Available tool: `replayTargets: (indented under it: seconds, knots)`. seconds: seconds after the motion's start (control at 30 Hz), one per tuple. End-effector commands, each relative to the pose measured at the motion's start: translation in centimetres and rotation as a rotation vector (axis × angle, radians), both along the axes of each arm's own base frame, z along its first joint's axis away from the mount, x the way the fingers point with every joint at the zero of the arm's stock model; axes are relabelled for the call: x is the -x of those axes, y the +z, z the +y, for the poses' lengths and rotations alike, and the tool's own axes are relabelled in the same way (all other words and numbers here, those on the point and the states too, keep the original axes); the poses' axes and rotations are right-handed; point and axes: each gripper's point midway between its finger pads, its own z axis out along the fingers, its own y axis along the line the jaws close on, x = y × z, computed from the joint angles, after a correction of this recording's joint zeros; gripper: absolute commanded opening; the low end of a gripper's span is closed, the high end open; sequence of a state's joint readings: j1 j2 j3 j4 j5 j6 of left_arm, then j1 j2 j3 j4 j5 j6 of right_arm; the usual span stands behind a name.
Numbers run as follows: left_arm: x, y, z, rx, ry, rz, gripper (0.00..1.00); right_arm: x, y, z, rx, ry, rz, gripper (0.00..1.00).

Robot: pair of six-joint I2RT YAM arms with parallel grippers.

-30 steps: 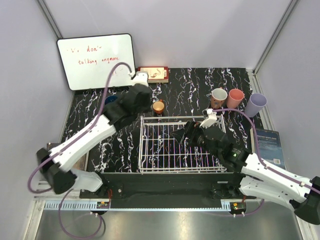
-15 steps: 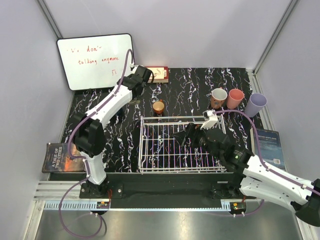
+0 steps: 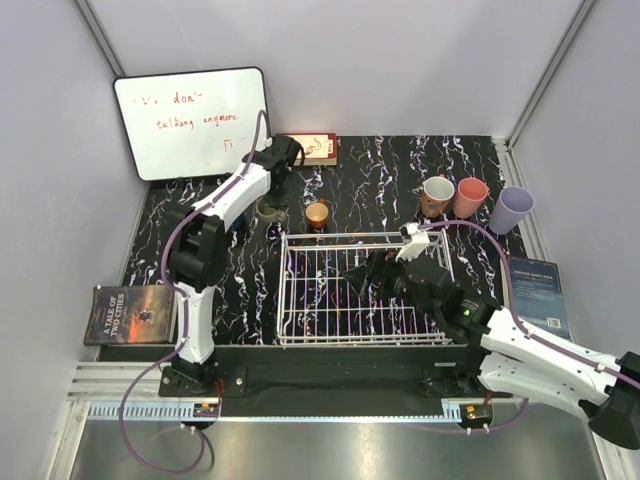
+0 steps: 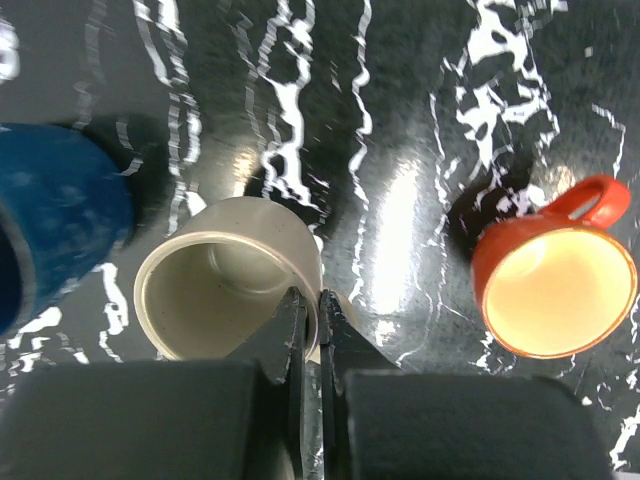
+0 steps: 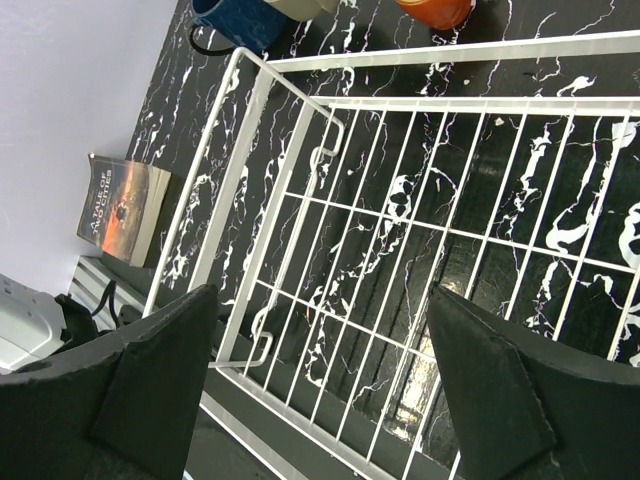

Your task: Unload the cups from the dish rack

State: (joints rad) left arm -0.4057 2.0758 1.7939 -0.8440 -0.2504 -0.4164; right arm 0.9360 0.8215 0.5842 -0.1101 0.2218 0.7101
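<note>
My left gripper [image 4: 310, 300] is shut on the rim of the beige mug [image 4: 230, 290], one finger inside and one outside; the mug stands upright on the black marbled table. The dark blue mug [image 4: 55, 220] lies just to its left and the orange cup [image 4: 555, 290] stands to its right. In the top view the left gripper [image 3: 272, 198] is at the beige mug [image 3: 270, 211], behind the white dish rack [image 3: 300, 335]. My right gripper [image 5: 330, 340] hangs open over the rack's wire floor [image 5: 400, 230]. At the back right stand the brown mug [image 3: 437, 193], salmon-pink cup [image 3: 470, 195] and lavender tumbler [image 3: 511, 208].
A whiteboard [image 3: 192, 122] leans at the back left, with a small box [image 3: 310, 148] beside it. One book [image 3: 132, 313] lies at the table's left edge, another [image 3: 538, 290] at the right edge. Side walls close in the table.
The left arm has come down toward the table, and the beige mug now shows on the table beside the orange cup. The right gripper shifted slightly over the rack.
</note>
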Motion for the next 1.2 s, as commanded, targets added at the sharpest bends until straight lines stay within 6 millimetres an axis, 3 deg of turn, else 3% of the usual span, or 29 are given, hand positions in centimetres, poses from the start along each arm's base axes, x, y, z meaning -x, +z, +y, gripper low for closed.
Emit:
replayTargets:
  seconds: [0.0,0.33,0.87,1.17]
  knots:
    - [-1.2,1.5,-2.4,0.091,-0.048,-0.032,0.00,-0.2,0.7,0.9,-0.025,0.023,-0.031,0.92]
    - [0.2,0.5,-4.9,0.088,-0.143,-0.006,0.00,-0.5,-0.1,1.6,-0.023,0.025,-0.011,0.93]
    - [1.3,-3.0,-4.9,0.070,-0.157,0.066,0.00,-0.3,-0.8,1.9,-0.024,0.036,0.018,0.92]
    - [0.9,-3.1,-4.7,0.058,-0.137,0.059,0.01,-0.1,-1.3,1.8,-0.015,0.039,0.024,0.92]
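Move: The small grey cup hangs by its rim from my left hand. Its spot is the bare counter about 2 cm to the right, 2 cm back and 7 below. The orange cup stands some 10 cm to my right and 2 cm farther out, 6 below; the blue cup about 13 cm left, 3 farther out. The rack's far left corner is 5 cm back, 3 right. From my right hand the spot is about 22 cm ahead, 15 left, 16 below. Keeping the grey cup's rim pinched, I carry it with my left hand about 5 cm right towards the orange cup, sinking a little, easing back some 2 cm and turning slightly clockwise. Then I lower it nearly straight down another 2 cm beside the orange cup and stop, fingers still shut. My open right hand sinks about 2 cm over the rack. ##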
